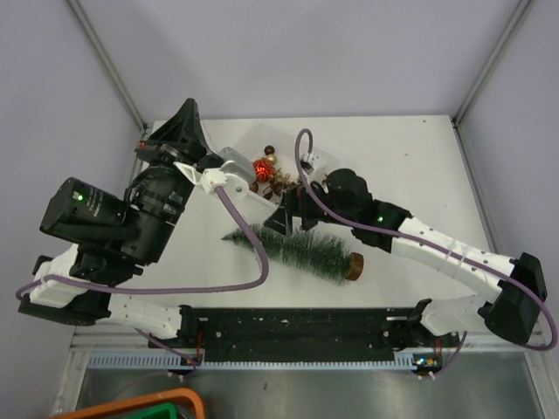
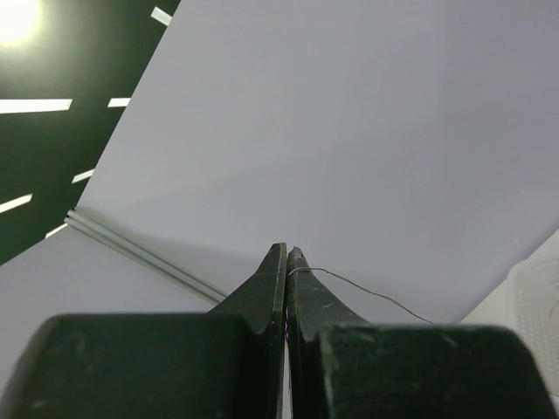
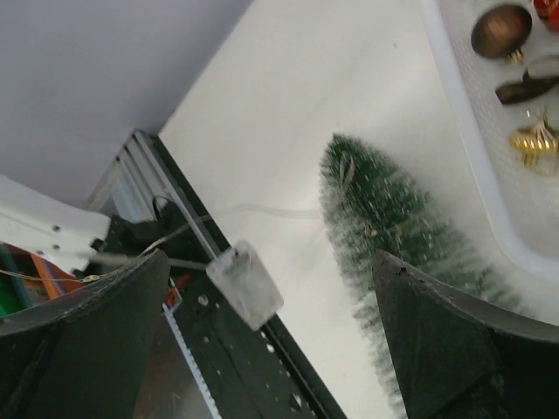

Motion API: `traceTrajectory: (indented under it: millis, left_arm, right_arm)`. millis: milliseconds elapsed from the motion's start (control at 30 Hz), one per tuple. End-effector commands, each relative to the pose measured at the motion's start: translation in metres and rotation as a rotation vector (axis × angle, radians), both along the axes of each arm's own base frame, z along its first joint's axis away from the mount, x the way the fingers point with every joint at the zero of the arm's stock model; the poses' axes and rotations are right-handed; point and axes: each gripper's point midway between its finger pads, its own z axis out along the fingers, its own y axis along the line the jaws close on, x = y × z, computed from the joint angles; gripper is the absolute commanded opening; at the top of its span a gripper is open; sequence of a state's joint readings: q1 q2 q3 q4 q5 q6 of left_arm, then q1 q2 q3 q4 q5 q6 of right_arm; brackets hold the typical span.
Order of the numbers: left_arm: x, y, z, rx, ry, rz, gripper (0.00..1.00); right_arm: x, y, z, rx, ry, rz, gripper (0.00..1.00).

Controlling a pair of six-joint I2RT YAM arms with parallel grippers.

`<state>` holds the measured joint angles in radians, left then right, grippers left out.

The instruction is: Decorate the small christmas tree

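Note:
The small christmas tree [image 1: 293, 249] lies on its side on the table, wooden disc base [image 1: 354, 265] to the right; its frosted tip [image 3: 384, 209] shows in the right wrist view. My right gripper [image 1: 288, 220] is well above the tree, open [image 3: 271, 257]. A small clear plastic box [image 3: 244, 284] hangs on a thin wire beyond its spread fingers, touching neither. My left gripper [image 1: 187, 112] is raised high at the back left, pointing at the wall. It is shut [image 2: 286, 253], and a thin wire [image 2: 362, 290] trails out of its tips to the right.
A white tray [image 1: 229, 157] behind the tree holds a red bauble [image 1: 262, 167], a brown bauble [image 3: 500, 30], a gold ornament [image 3: 533, 140] and pinecones. The black rail [image 1: 288, 325] runs along the near table edge. An orange-rimmed bin [image 1: 140, 406] sits below it.

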<state>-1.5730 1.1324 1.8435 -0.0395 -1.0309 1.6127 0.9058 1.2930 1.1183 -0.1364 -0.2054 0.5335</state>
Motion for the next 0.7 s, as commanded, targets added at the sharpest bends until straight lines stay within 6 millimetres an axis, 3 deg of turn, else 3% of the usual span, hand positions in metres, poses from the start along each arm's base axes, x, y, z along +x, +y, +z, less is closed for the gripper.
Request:
traceTrajectory:
  millis: [0, 233, 533, 667]
  left_arm:
    - [0.002, 0.017, 0.002, -0.086, 0.044, 0.016, 0.00]
    - [0.002, 0.030, 0.021, -0.117, 0.021, 0.065, 0.00]
    - [0.004, 0.055, 0.032, -0.072, 0.009, 0.182, 0.00]
    - [0.005, 0.086, 0.033, -0.082, 0.029, 0.274, 0.00]
  right_arm:
    - [-0.015, -0.023, -0.044, -0.125, 0.055, -0.004, 0.99]
    - [-0.022, -0.055, -0.049, -0.182, 0.032, -0.045, 0.99]
    - [-0.022, -0.119, -0.047, -0.221, 0.009, -0.184, 0.99]
    - [-0.029, -0.133, -0.044, -0.221, 0.002, -0.210, 0.99]
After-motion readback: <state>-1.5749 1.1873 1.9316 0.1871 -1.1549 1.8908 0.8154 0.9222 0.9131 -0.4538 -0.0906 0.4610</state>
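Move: Below the open right hand lies the christmas tree: its middle is about 24 cm down, 5 cm ahead and 5 cm to the right, and its wooden base is level with the hand, some 22 cm to the right. The ornament tray stands roughly 33 cm ahead and 3 cm right of that hand, 25 cm below. From the high left hand, the tree's middle is about 9 cm ahead, 17 cm to the right and 60 cm below. Swinging about 11 cm to the right above the tree, towards its wooden base, the open right hand first dips some 8 cm, then climbs back about half of that; it draws back slightly, turning some 10 degrees clockwise as its fingers tip farther down. The shut left fingers keep hold of the thin wire while that hand eases left and a little up, turning slightly counter-clockwise. ##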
